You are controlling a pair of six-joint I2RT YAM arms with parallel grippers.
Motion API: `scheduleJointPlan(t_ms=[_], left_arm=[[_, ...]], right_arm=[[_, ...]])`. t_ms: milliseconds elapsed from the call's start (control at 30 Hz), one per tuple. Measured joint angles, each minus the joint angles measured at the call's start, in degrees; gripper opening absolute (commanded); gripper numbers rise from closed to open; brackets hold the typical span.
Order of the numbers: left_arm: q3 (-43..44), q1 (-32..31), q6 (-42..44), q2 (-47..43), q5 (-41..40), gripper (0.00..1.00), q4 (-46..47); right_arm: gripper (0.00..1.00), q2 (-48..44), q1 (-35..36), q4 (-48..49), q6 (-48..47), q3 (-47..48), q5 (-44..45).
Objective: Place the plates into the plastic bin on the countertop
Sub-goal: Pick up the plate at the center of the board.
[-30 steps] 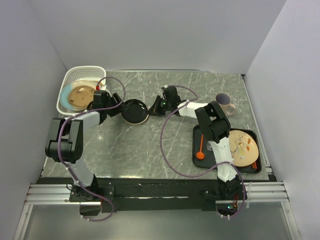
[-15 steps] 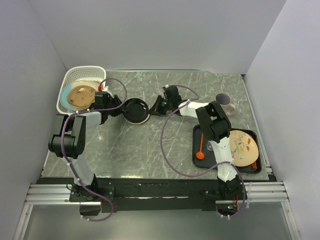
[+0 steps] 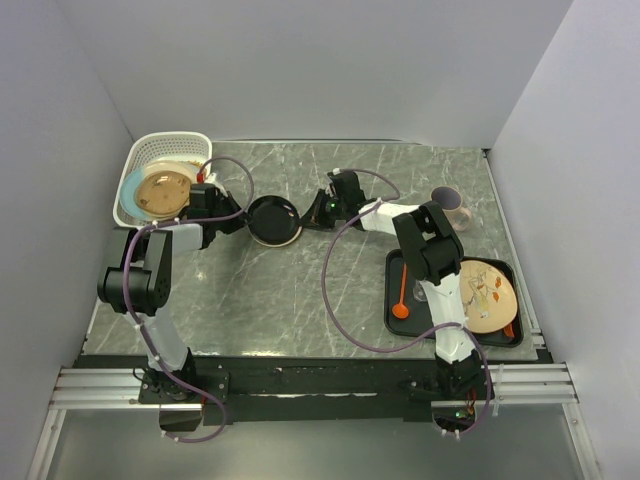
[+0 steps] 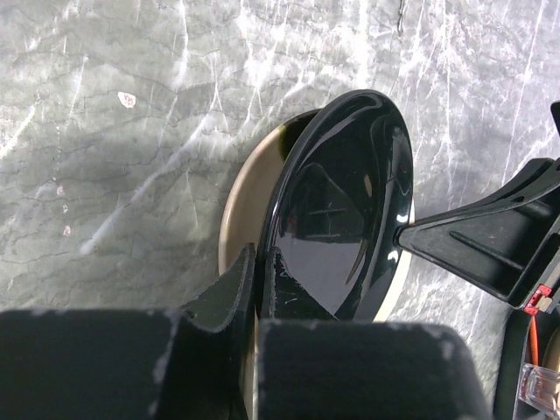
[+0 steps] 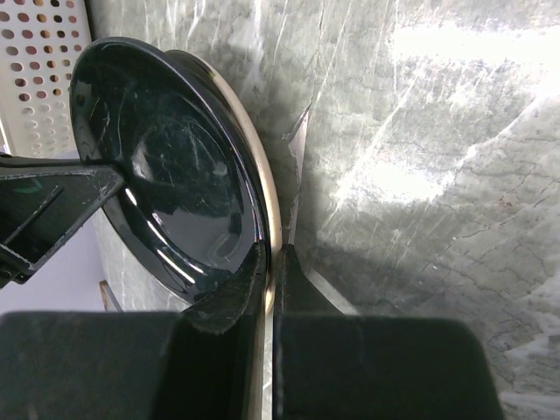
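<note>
A glossy dark plate (image 3: pixel 272 221) with a cream underside is held tilted over the countertop (image 3: pixel 300 290) between both arms. My left gripper (image 3: pixel 243 222) is shut on its left rim, and the left wrist view shows the plate (image 4: pixel 341 201) pinched in that gripper (image 4: pixel 262 262). My right gripper (image 3: pixel 303 215) is shut on the opposite rim, with the plate (image 5: pixel 166 175) caught in that gripper (image 5: pixel 274 254). The white plastic bin (image 3: pixel 170 140) stands at the back left, just beyond the left gripper. It holds a tan plate (image 3: pixel 163 192) on top of a blue-rimmed one (image 3: pixel 130 185).
A black tray (image 3: pixel 395 270) at the near right carries a pink-and-cream plate (image 3: pixel 487 295) and an orange spoon (image 3: pixel 401 300). A mug (image 3: pixel 447 205) stands behind the tray. The bin's perforated wall (image 5: pixel 44 52) shows in the right wrist view.
My left gripper has gone from open to shut on the dark plate's left rim. The plate and both arms have stayed almost where they were.
</note>
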Motion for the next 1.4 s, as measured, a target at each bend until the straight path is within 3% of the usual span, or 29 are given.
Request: scheduleJointPlan(t_ms=[233,300,500,700,867,1400], left_arm=[[-0.46,0.00,-0.04,0.00,-0.04,0.01,0.46],[-0.63,0.00,-0.13,0.00,-0.04,0.01,0.68],[-0.96,-0.63,-0.68,0.00,0.55,0.01,0.96],[-1.57,-1.31,-1.09,-0.31,0.68,0.01,1.11],[-1.81,-1.36,-1.14,-0.55,0.68,0.01,1.14],[-2.38,-1.36,-2.08,-3.28,1.38,0.01,1.49]], right_arm=[[0.09,-0.04,-0.02,0.68,0.00,-0.42,-0.09],[0.18,-0.15,-0.07,1.49,0.07,-0.98,-0.09],[0.62,-1.29,-0.11,4.55,0.37,-3.54,-1.22],[0.89,-3.32,0.20,5.68,-0.20,-4.57,-1.66],[0.95,-4.92,0.26,6.16,-0.72,-6.19,-1.09],[0.96,-12.70,0.20,7.52,-1.14,-16.85,2.80]])
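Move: Both grippers are already shut on opposite edges of the dark plate. Its middle lies about 6 cm to the right of the left hand and 6 cm to the left of the right hand, level with each fore and aft and about 1 cm lower. The beige plate under it is centred some 6 cm right, 1 cm back and 3 cm below the left hand. The bin stands roughly 18 cm left and 8 cm ahead of the left hand, at about its height. Open the right gripper wide to let go of the dark plate's right edge, raising it about 2.5 cm as the fingers part, then draw it back some 4 cm and off to the right, clear of the plates. Keep the left fingers pinched on the left edge, easing slightly right and back before starting to rise by about 2 cm. ##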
